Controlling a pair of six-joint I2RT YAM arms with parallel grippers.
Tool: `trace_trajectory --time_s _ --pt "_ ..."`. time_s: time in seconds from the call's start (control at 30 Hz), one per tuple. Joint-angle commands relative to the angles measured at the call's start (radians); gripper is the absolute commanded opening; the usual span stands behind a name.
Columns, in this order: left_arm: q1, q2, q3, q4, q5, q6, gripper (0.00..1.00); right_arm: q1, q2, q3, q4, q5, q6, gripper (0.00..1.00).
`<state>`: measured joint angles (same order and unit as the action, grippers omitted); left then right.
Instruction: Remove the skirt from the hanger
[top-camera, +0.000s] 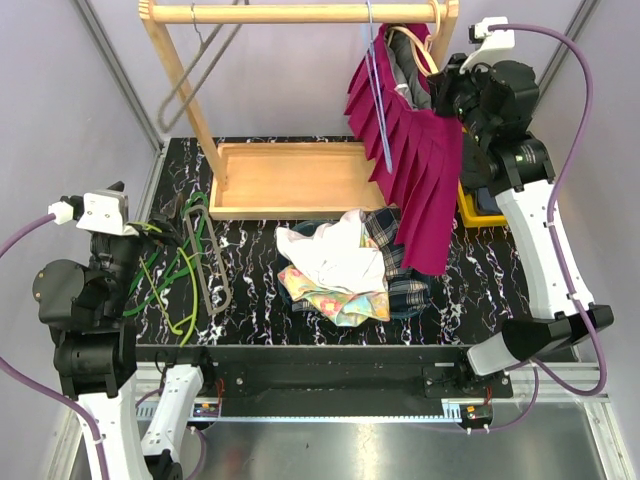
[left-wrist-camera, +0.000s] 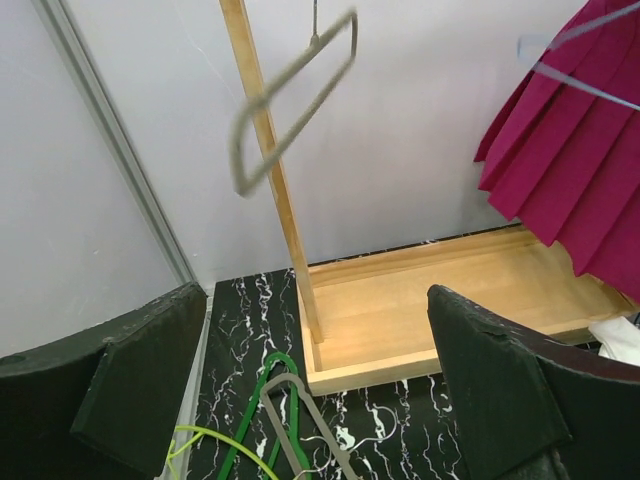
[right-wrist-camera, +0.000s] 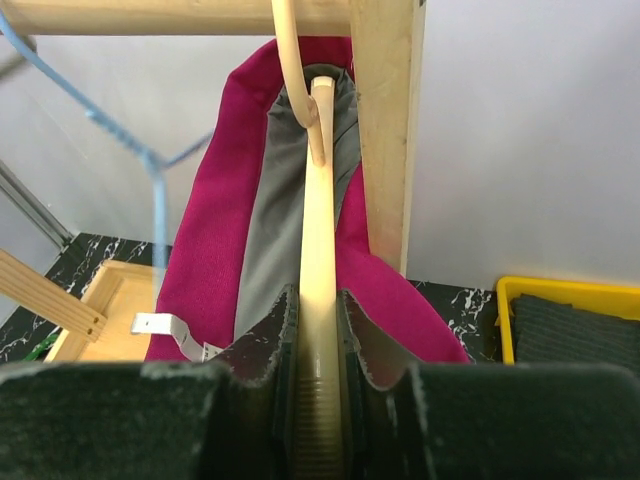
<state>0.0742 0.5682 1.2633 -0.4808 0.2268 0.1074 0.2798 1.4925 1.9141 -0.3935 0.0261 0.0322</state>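
A magenta pleated skirt (top-camera: 415, 170) hangs on a cream hanger (top-camera: 418, 50) hooked over the wooden rail (top-camera: 290, 13) at its right end. My right gripper (top-camera: 445, 85) is up at that end, shut on the hanger. In the right wrist view the hanger's cream arm (right-wrist-camera: 318, 260) runs straight between the two fingers of the right gripper (right-wrist-camera: 318, 345), with the skirt (right-wrist-camera: 215, 220) and its grey lining behind it. The skirt's pleats (left-wrist-camera: 570, 170) show at the right of the left wrist view. My left gripper (top-camera: 120, 255) stands open, raised at the table's left, holding nothing (left-wrist-camera: 315, 320).
The rack's right post (right-wrist-camera: 385, 130) stands right beside the held hanger. A thin blue hanger (top-camera: 378, 90) and a grey hanger (top-camera: 195, 70) also hang on the rail. The rack's wooden tray base (top-camera: 290, 175), a clothes pile (top-camera: 345, 265), loose hangers (top-camera: 190, 260) and a yellow bin (top-camera: 480, 205) lie below.
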Motion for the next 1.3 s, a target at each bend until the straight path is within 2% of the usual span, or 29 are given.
trace_trajectory --time_s 0.0,0.13,0.3,0.4,0.6,1.27 --pt "0.004 -0.004 0.005 0.027 -0.033 0.020 0.99 0.007 -0.006 0.063 0.028 -0.068 0.014 0.00" --pt "0.004 -0.013 -0.008 0.028 -0.043 0.026 0.99 0.007 0.040 0.097 0.065 -0.049 0.005 0.00" --pt "0.004 -0.013 -0.002 0.025 -0.052 0.028 0.99 0.007 0.239 0.334 0.044 -0.080 0.044 0.00" --pt "0.004 -0.017 -0.001 0.024 -0.060 0.047 0.99 0.007 0.342 0.422 0.022 -0.100 0.070 0.00" --pt "0.003 -0.028 -0.002 0.019 -0.063 0.072 0.99 0.007 0.417 0.512 0.021 -0.075 0.069 0.00" --pt "0.004 -0.030 0.002 0.004 -0.046 0.058 0.99 0.002 0.321 0.626 0.050 -0.035 0.001 0.00"
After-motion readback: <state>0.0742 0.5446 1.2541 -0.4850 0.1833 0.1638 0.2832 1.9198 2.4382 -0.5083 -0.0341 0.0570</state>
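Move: The right hand still pinches the near end of the skirt's wooden hanger. The hanger's hook on the rail is about 15 cm ahead, 2 cm left and 12 cm up; the skirt hangs roughly 9 cm ahead, 4 cm left and 20 cm below, the blue hanger 10 cm ahead and 10 cm left, about level. From the left hand that hook is some 38 cm ahead, 44 cm right, 14 cm higher. Still pinching the wooden hanger's end, the right hand carries it about 9 cm towards the wall, slightly left. ##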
